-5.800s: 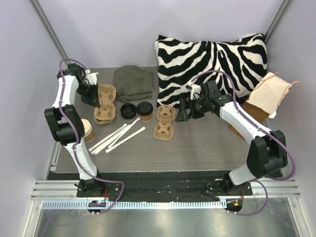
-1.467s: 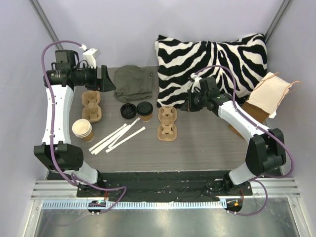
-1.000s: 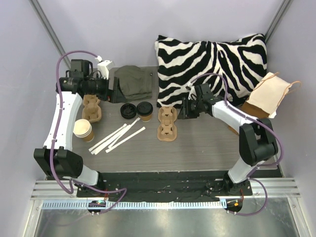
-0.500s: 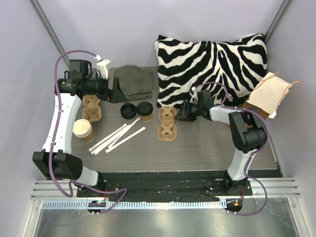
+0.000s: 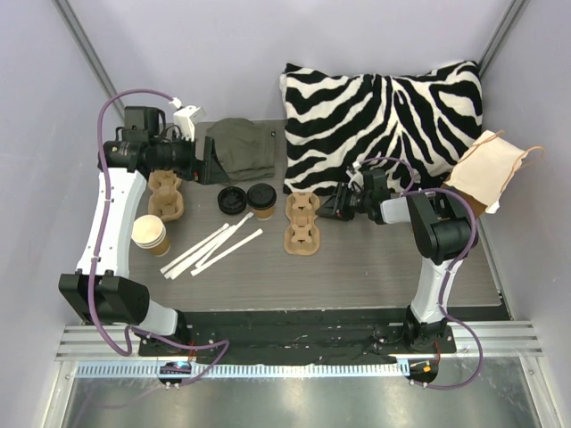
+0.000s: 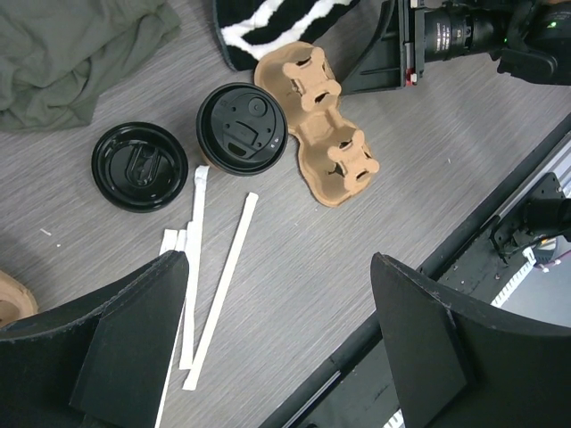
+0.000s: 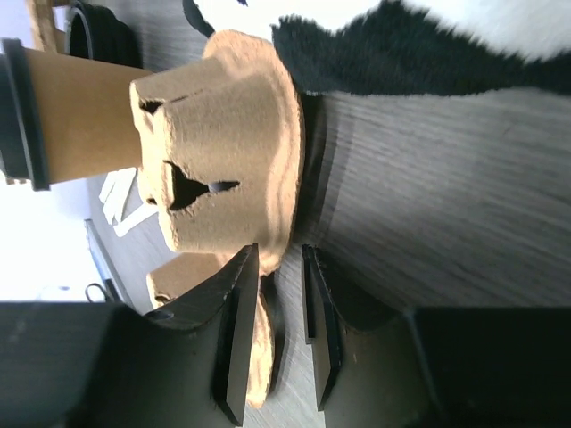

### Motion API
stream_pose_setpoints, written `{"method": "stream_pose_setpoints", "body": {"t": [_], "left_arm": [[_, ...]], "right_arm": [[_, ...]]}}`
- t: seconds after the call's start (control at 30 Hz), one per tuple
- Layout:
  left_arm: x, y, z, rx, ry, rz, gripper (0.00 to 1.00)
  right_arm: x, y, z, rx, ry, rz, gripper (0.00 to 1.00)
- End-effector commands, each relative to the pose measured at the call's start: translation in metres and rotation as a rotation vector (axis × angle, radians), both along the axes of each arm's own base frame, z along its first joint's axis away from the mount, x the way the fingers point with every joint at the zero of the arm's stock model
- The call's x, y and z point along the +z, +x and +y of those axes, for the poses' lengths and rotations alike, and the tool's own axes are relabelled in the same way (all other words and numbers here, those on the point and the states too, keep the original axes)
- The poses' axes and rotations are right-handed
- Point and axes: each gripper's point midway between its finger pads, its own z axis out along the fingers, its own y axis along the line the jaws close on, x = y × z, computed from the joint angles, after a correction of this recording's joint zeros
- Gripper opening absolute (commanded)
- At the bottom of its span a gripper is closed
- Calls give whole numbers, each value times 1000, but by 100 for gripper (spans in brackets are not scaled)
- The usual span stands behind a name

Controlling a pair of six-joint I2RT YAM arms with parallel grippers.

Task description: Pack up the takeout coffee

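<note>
A stack of empty tan cups with pale rims and no lid stands at the table's left. The takeout coffee, a cup with a black lid [image 5: 261,199] [image 6: 242,128] [image 7: 80,111], stands mid-table, next to a loose black lid [image 5: 231,200] [image 6: 139,166]. My right gripper [image 5: 330,205] [image 7: 278,254] lies low beside a pulp carrier [image 5: 301,223] [image 6: 318,119] [image 7: 223,134]. Its jaws stand narrowly apart, with the carrier's rim between them and a gap still showing. My left gripper [image 5: 210,160] [image 6: 278,259] hangs high over the table, wide open and empty.
Another pulp carrier [image 5: 166,194] lies at the left, behind the open cups. White paper strips [image 5: 214,247] [image 6: 219,303] lie in front of the lids. An olive cloth [image 5: 241,149], a zebra pillow [image 5: 384,116] and a paper bag [image 5: 486,169] line the back and right.
My right arm has folded in, its elbow swinging towards the carrier while the gripper came down low at the carrier's right side. The left arm has barely moved over the last second.
</note>
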Motion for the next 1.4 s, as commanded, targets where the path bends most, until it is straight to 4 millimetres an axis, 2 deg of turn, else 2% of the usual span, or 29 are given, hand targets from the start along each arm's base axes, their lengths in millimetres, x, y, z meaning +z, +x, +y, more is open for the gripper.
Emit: {"method": "stream_pose_setpoints", "body": {"t": [0.0, 0.17, 0.27, 0.3, 0.37, 0.4, 0.5, 0.57, 0.63, 0.67, 0.7, 0.73, 0.77, 0.8, 0.83, 0.87, 0.9, 1.03, 1.07, 1.17, 1.2, 1.23, 1.27, 1.3, 1.33, 1.37], "left_arm": [[23, 10, -2, -3, -21, -77, 88], [23, 12, -1, 3, -16, -76, 88], [22, 12, 0, 5, -11, -72, 88], [23, 12, 0, 2, -10, -74, 88], [23, 11, 0, 3, -8, -77, 88], [24, 11, 1, 3, -8, -78, 88], [25, 8, 0, 0, -8, -78, 88], [26, 5, 0, -4, -9, -79, 88], [28, 4, 0, -4, -5, -88, 88], [29, 2, 1, -3, -4, -89, 88], [31, 2, 2, -1, -1, -94, 88], [31, 2, 2, 1, 2, -96, 88], [32, 1, 4, 6, 10, -102, 88], [33, 0, 3, 7, 11, -104, 88], [34, 0, 4, 10, 14, -109, 88], [35, -1, 5, 11, 18, -110, 88], [36, -2, 5, 10, 17, -113, 88], [34, -3, 6, 26, 22, -116, 89], [35, -2, 8, 36, 25, -123, 89], [30, 1, 12, 73, 38, -109, 90], [29, 2, 14, 96, 31, -91, 90], [24, 5, 14, 104, 23, -63, 90], [23, 5, 18, 120, 13, -42, 90], [21, 7, 18, 125, -1, -22, 90], [20, 6, 14, 126, -38, 13, 90], [18, 9, 25, 162, -52, 30, 90]], "right_arm": [[-2, 7, 2, -6, 53, -32, 35], [-5, 10, 6, -26, 109, -7, 33], [-1, 12, 8, -35, 132, -16, 20], [6, 13, 7, -36, 137, -29, 11], [15, 11, 7, -33, 150, -36, 1], [30, 10, 8, -26, 155, -56, 1], [49, 2, 6, -12, 145, -68, 1], [79, 0, 5, -3, 135, -123, 1], [86, -9, 1, 20, 90, -123, 1], [111, -7, -1, 28, 75, -191, 1], [110, -16, -5, 38, 42, -152, 1], [115, -18, -8, 71, -5, -204, 1], [136, -16, -10, 87, -32, -257, 1], [127, -26, -19, 86, -106, -198, 1], [129, -28, -22, 111, -155, -219, 1], [143, -25, -28, 147, -219, -309, 1], [137, -33, -36, 161, -279, -285, 1], [148, -45, -49, 249, -446, -388, 1], [151, -51, -42, 290, -472, -421, 1], [156, -61, -36, 355, -597, -525, 1], [159, -72, -18, 432, -625, -598, 1], [162, -78, -9, 460, -647, -642, 1], [157, -81, -8, 466, -705, -662, 1], [157, -91, 11, 518, -708, -718, 1], [153, -92, 15, 535, -731, -736, 1], [152, -91, 18, 532, -762, -748, 1]]}}
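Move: The cup carrier I'm about to pinch lies with its middle about 6 cm to the left of my right hand and 3 cm back, at fingertip height, so its right-hand rim is right at my fingers. The lidded coffee cup stands some 16 cm to this hand's left and 2 cm ahead; the loose black lid is about 24 cm left and 4 cm ahead. From my raised left hand the carrier lies roughly 22 cm right, 4 cm ahead and 27 cm down. With my right hand I nudge about 1 cm forward and left onto the carrier's right-hand rim near its waist, shut my fingers on it, and lift about 16 cm straight off the table. Then, keeping the pinch, I draw back towards my base with a late swing left, rolling the wrist some 50 degrees about the fingers' line, counter-clockwise seen from behind the hand. ##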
